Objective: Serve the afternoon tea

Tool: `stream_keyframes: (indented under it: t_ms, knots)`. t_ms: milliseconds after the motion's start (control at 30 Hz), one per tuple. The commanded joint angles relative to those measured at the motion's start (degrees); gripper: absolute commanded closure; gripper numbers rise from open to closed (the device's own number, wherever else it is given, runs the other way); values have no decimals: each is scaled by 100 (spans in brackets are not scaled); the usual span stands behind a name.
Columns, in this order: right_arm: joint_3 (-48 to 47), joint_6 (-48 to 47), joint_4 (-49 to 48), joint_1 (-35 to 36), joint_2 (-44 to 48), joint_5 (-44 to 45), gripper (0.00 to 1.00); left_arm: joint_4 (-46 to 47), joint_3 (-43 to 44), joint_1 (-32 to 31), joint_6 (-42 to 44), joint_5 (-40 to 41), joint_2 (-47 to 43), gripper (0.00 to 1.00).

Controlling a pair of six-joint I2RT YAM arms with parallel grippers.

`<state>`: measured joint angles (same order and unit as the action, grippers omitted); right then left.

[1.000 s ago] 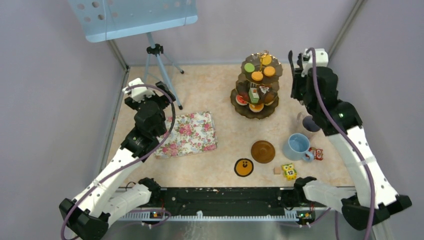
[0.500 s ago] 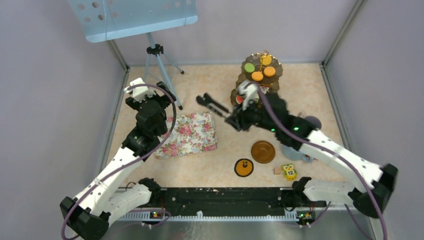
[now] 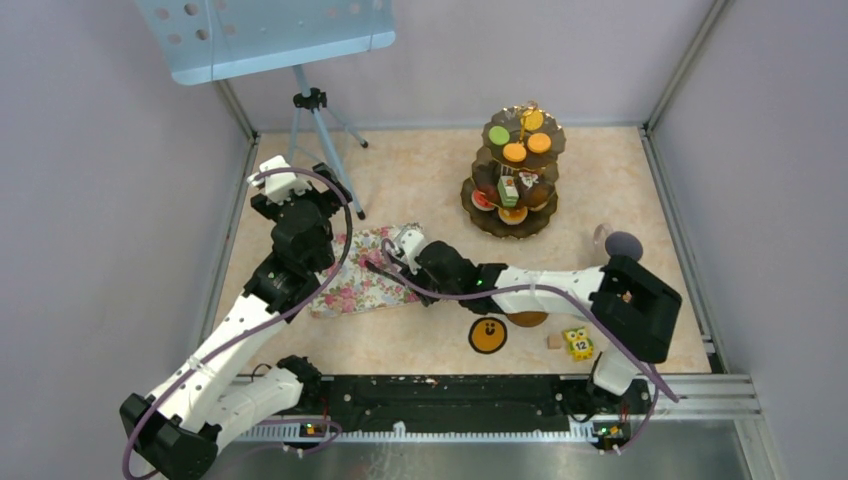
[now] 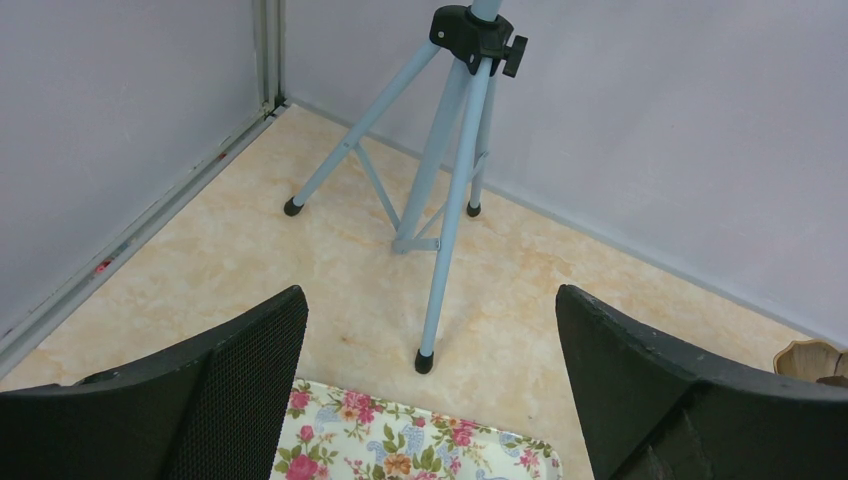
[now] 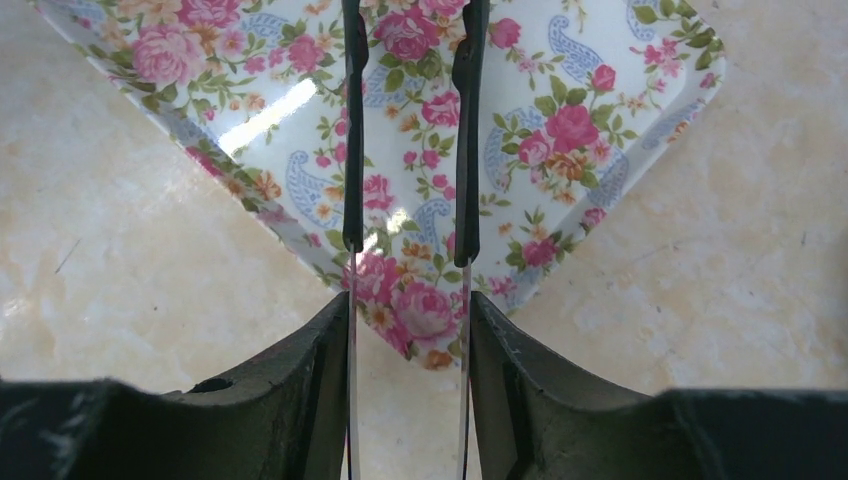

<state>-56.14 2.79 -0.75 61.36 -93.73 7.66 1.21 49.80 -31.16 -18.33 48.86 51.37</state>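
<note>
The dark three-tier stand (image 3: 513, 178) stands at the back with orange, green and red pastries (image 3: 514, 151) on its tiers. My right gripper (image 5: 410, 300) is shut on a pair of thin metal tongs (image 5: 466, 150) with black tips. The tongs hang low over the near corner of the flowered tray (image 5: 560, 130), with nothing between the tips. In the top view the right arm reaches left to the tray's right edge (image 3: 405, 250). The brown saucer (image 3: 527, 319) shows partly under the forearm. The grey mug (image 3: 623, 244) stands at the right. The light blue cup is hidden. My left gripper (image 4: 430, 300) is open and holds nothing.
A blue music stand's tripod (image 4: 445, 190) stands just beyond the left gripper in the back left corner. Near the front lie a round orange coaster with a face (image 3: 487, 335), a small wooden cube (image 3: 553, 341) and the yellow owl block (image 3: 577, 343). Grey walls enclose the table.
My right arm has swung from the back right corner across the table to the flowered tray, carrying the tongs. Its elbow now covers the blue cup. The left arm has not moved.
</note>
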Motion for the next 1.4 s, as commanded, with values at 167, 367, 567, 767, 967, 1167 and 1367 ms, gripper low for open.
stream_keyframes:
  t_ms: [167, 367, 567, 767, 967, 1167, 1367]
  knots:
    - [165, 33, -1372, 456, -666, 634, 51, 116, 134, -3, 13, -21, -102, 1]
    - [78, 220, -1147, 457, -874, 647, 42, 116, 127, 2, 5, -25, -102, 1]
    - [-102, 614, -118, 456, -54, 991, 23, 134, 127, 0, 30, -65, -75, 1]
    - [641, 1472, 1487, 462, 1358, 1299, 21, 138, 119, -6, 40, -38, -63, 1]
    - [1086, 3250, 3197, 467, 2008, 998, 21, 126, 129, 3, 16, -74, 33, 1]
    - [953, 4690, 4316, 850, 1763, 829, 19, 73, 136, -4, -62, -200, 149, 1]
    - [1198, 4993, 4089, 978, 1463, 673, 18, 54, 148, -2, -83, -239, 186, 1]
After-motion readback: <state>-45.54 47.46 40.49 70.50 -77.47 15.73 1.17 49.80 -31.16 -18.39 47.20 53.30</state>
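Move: The floral tray, where the held tongs are to go, has its middle about 10 cm to the right hand's left, 6 cm ahead and 7 cm below. The smiley coaster lies some 15 cm to that hand's right and 8 cm back; the brown wooden coaster is roughly 23 cm right and 2 cm back, both about 8 cm below. From the left hand, the tray's middle is about 12 cm right, 4 cm back and 31 cm down. Lower the right hand about 5 cm, easing slightly left, and open the fingers to let the tongs go on the tray. Lift clear by some 6 cm, then sweep right and back towards the smiley coaster, sinking again on the way and stopping low just behind the coaster, fingers still wide; meanwhile turn the hand about 30 degrees clockwise and tip the fingers steeply down. ##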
